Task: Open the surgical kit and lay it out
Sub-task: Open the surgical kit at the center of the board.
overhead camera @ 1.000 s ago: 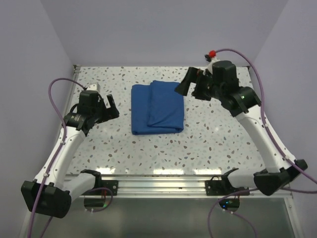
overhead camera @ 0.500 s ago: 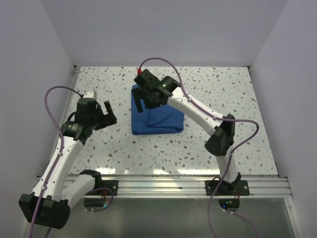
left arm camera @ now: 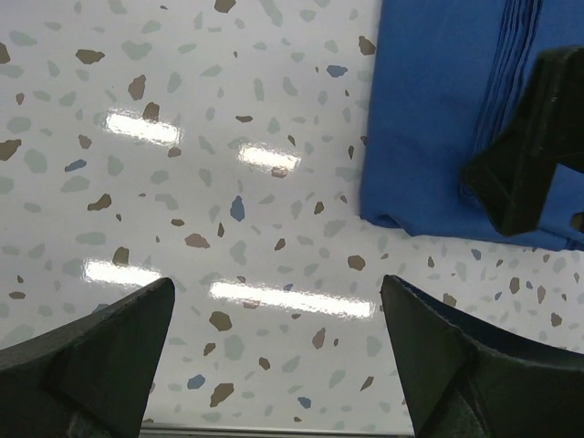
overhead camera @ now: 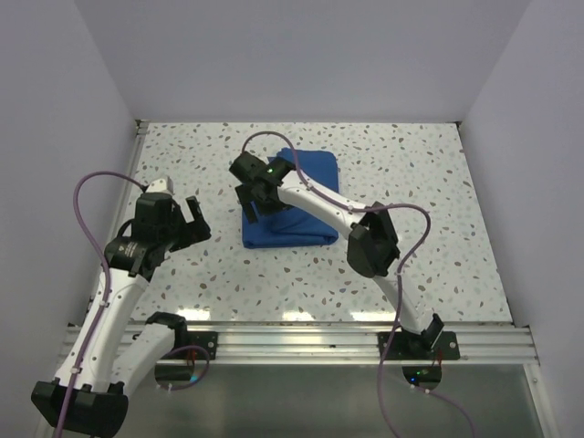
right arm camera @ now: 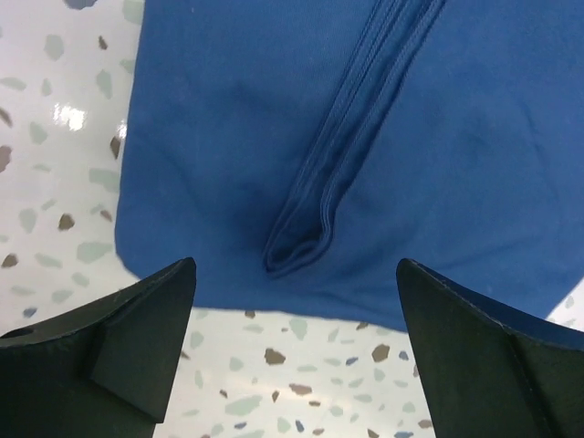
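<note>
The surgical kit is a folded royal-blue cloth wrap (overhead camera: 306, 205) lying closed in the middle of the table. The steel tray and the instruments are hidden. My right gripper (overhead camera: 250, 206) reaches across to the wrap's left side and hovers open above its edge. In the right wrist view the wrap (right arm camera: 365, 119) fills the top, a folded flap end (right arm camera: 301, 246) lies just ahead of the open right gripper (right arm camera: 297, 356). My left gripper (overhead camera: 197, 219) is open and empty over bare table left of the wrap. The left wrist view shows the wrap's corner (left arm camera: 429, 119) beyond the open left gripper (left arm camera: 274, 365).
The speckled white tabletop (overhead camera: 411, 246) is bounded by lilac walls at the back and sides and a metal rail (overhead camera: 301, 342) at the near edge. A black finger of the right gripper (left arm camera: 534, 155) shows in the left wrist view over the wrap.
My right arm has swung from the far right of the table across the wrap to its left edge. My left arm has drawn slightly back and left. The wrap has not moved.
</note>
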`<state>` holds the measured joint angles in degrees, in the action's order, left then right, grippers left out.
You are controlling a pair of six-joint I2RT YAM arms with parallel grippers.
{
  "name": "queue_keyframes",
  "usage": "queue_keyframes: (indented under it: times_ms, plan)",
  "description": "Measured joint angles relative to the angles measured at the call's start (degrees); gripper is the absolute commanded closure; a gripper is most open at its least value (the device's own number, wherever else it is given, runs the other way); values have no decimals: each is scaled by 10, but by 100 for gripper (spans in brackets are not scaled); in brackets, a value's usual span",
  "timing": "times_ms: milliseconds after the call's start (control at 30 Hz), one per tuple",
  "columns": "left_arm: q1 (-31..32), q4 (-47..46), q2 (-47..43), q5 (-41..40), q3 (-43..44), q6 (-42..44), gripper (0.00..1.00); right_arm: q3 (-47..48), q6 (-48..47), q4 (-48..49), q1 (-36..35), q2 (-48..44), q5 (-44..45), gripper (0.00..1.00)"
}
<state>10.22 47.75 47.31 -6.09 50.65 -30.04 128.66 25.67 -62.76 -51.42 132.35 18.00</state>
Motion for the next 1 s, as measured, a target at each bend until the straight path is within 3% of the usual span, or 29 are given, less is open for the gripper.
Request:
queue_keyframes:
  times_ms: [133,233,267,467,567,633,1000]
  plan:
    - [0,3,0,0,0,0,0,7,0,9,2,34,17,11]
    - [1,3,0,-2,0,0,0,8,2,11,6,51,28,24]
    - [1,3,1,-2,0,0,0,8,5,11,8,54,33,32]
    - [11,3,2,-3,0,0,0,5,17,12,25,60,44,53]
    - [16,3,4,-3,-2,0,0,0,17,15,27,60,48,78]
    - [19,3,6,-4,-4,0,0,-5,15,19,28,60,52,100]
    - [29,3,13,-4,-7,0,0,-5,16,10,39,46,48,100]
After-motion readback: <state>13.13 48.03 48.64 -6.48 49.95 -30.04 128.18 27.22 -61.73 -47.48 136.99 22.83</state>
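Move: The loose near end of the blue surgical kit's top flap lies about 3 cm ahead of the right hand, some 2 cm to its right and 6 cm below. The kit's near-left corner is level with that hand front to back, about 4 cm to its left; the kit's middle is roughly 10 cm ahead and 7 cm right, both some 7 cm down. From the left hand, the flap end is about 12 cm ahead, 14 cm right and 12 cm below. The flap's near end is what the right hand goes for: the open gripper sinks about 5 cm onto it while sliding some 3 cm forward and nearly as far right, turning slightly clockwise. The fingers then shut fully, pinching the folded edge between their tips, and the hand starts to rise, by about 1 cm, drifting on to the right. ##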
